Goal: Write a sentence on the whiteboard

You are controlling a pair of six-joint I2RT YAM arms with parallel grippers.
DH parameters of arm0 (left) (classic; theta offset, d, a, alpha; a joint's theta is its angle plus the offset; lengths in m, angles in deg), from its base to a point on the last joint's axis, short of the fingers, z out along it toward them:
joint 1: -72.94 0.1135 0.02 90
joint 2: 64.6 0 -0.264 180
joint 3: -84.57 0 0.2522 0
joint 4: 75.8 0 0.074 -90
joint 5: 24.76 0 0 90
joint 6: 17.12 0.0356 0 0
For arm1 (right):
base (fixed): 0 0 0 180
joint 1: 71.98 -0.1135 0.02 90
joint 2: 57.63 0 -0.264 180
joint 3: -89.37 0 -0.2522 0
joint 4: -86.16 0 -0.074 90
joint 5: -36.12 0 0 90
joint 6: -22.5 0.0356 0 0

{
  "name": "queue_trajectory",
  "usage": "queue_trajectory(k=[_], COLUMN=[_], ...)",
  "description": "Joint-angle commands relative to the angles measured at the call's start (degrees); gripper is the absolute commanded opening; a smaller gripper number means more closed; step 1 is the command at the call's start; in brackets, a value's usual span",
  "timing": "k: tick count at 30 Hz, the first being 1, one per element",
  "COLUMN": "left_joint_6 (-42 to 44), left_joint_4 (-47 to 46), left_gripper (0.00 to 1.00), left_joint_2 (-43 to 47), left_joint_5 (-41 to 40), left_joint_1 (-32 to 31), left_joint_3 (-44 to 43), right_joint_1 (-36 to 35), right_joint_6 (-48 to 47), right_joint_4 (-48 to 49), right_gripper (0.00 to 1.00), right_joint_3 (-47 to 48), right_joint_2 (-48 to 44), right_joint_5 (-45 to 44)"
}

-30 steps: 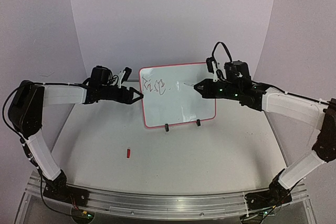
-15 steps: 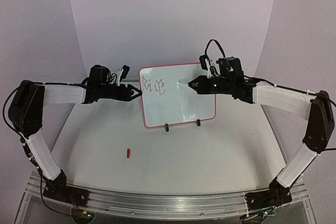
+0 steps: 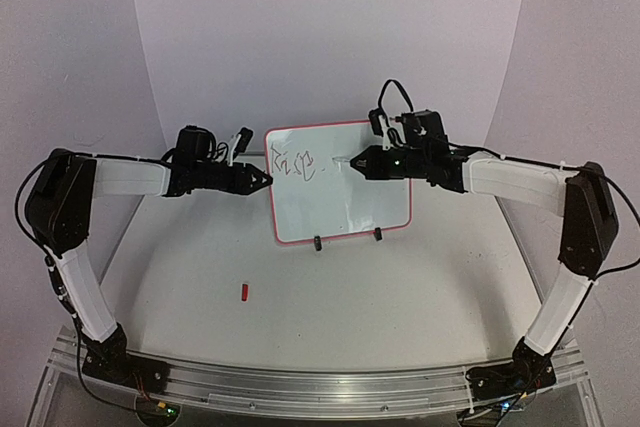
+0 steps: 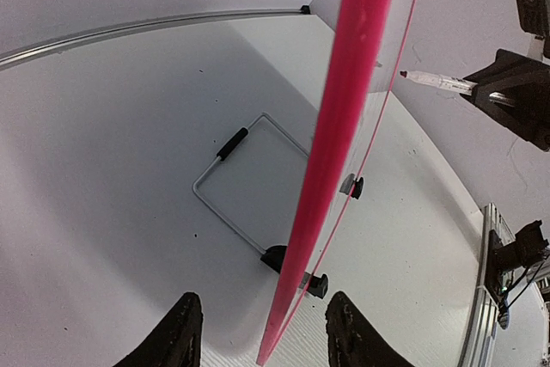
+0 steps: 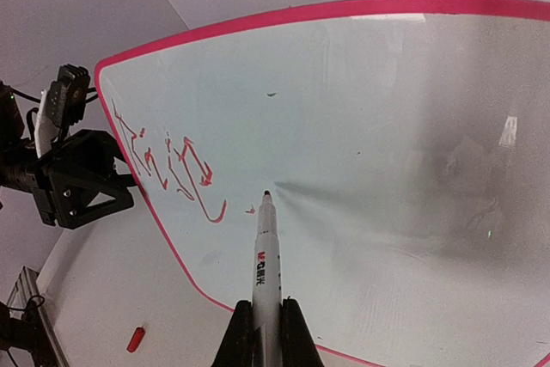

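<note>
The whiteboard (image 3: 340, 197) stands upright on two black clip feet at the middle of the table, its frame red-pink. A short scrawl of the sentence (image 3: 295, 163) sits at its upper left and shows as red strokes (image 5: 168, 169) in the right wrist view. My right gripper (image 3: 372, 162) (image 5: 262, 307) is shut on a white marker (image 5: 267, 251), whose tip is at the board just right of the scrawl. My left gripper (image 3: 265, 179) (image 4: 263, 298) straddles the board's left edge (image 4: 335, 152). It is open, with a gap on each side.
A small red marker cap (image 3: 245, 292) lies on the table in front of the board, to the left. A wire stand (image 4: 232, 178) props the board from behind. A metal rail (image 3: 300, 387) runs along the near edge by the arm bases.
My right arm has carried the marker leftward across the board, close to the scrawl. The left gripper's jaws have stayed open around the board's edge.
</note>
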Motion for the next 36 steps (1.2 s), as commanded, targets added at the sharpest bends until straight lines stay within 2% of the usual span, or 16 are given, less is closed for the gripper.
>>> queue_trajectory(k=[1,13,15,20,25,36], left_joint_6=[1.3,2.5,2.8,3.9,5.2,6.0], left_joint_4=[-1.1,-0.9,-0.4,0.5,1.3,1.8], left_gripper=[0.47,0.24,0.16,0.06,0.0,0.0], left_joint_2=[-1.1,-2.4,-2.6,-2.6,-2.3,-2.2], left_joint_5=[2.1,3.0,2.9,2.4,1.6,0.7], left_joint_1=[0.2,-0.7,-0.8,-1.2,-1.5,-1.5], left_joint_3=[-3.4,-4.6,-4.8,-5.0,-4.8,-4.6], right_joint_1=[-0.1,-0.1,-0.1,0.0,0.0,0.0], right_joint_6=[0.4,1.5,1.5,1.6,1.7,2.3], right_joint_4=[2.6,2.5,2.4,2.4,2.4,2.4], right_gripper=[0.0,0.0,0.0,0.0,0.0,0.0], right_joint_3=[3.0,4.0,3.8,3.2,2.0,-1.6], right_joint_2=[1.0,2.8,2.7,2.1,1.2,0.0], right_joint_5=[-0.4,-2.4,-2.9,-4.2,-5.2,-4.3])
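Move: The right hand, holding the marker, goes for a blank spot on the whiteboard about 5 cm ahead, 6 cm left and 3 cm below; a small red tick lies some 8 cm left, 2 cm ahead and 4 cm below, the last tall letter 11 cm left and 3 cm ahead. The left hand's open fingers straddle the board's left edge, about 2 cm to its right and level with it, with the black foot some 10 cm back, 9 cm right and 14 cm below. Left fingers shift 1.5 cm right, pinching the board's edge; right hand eases marker 1 cm forward onto board. ##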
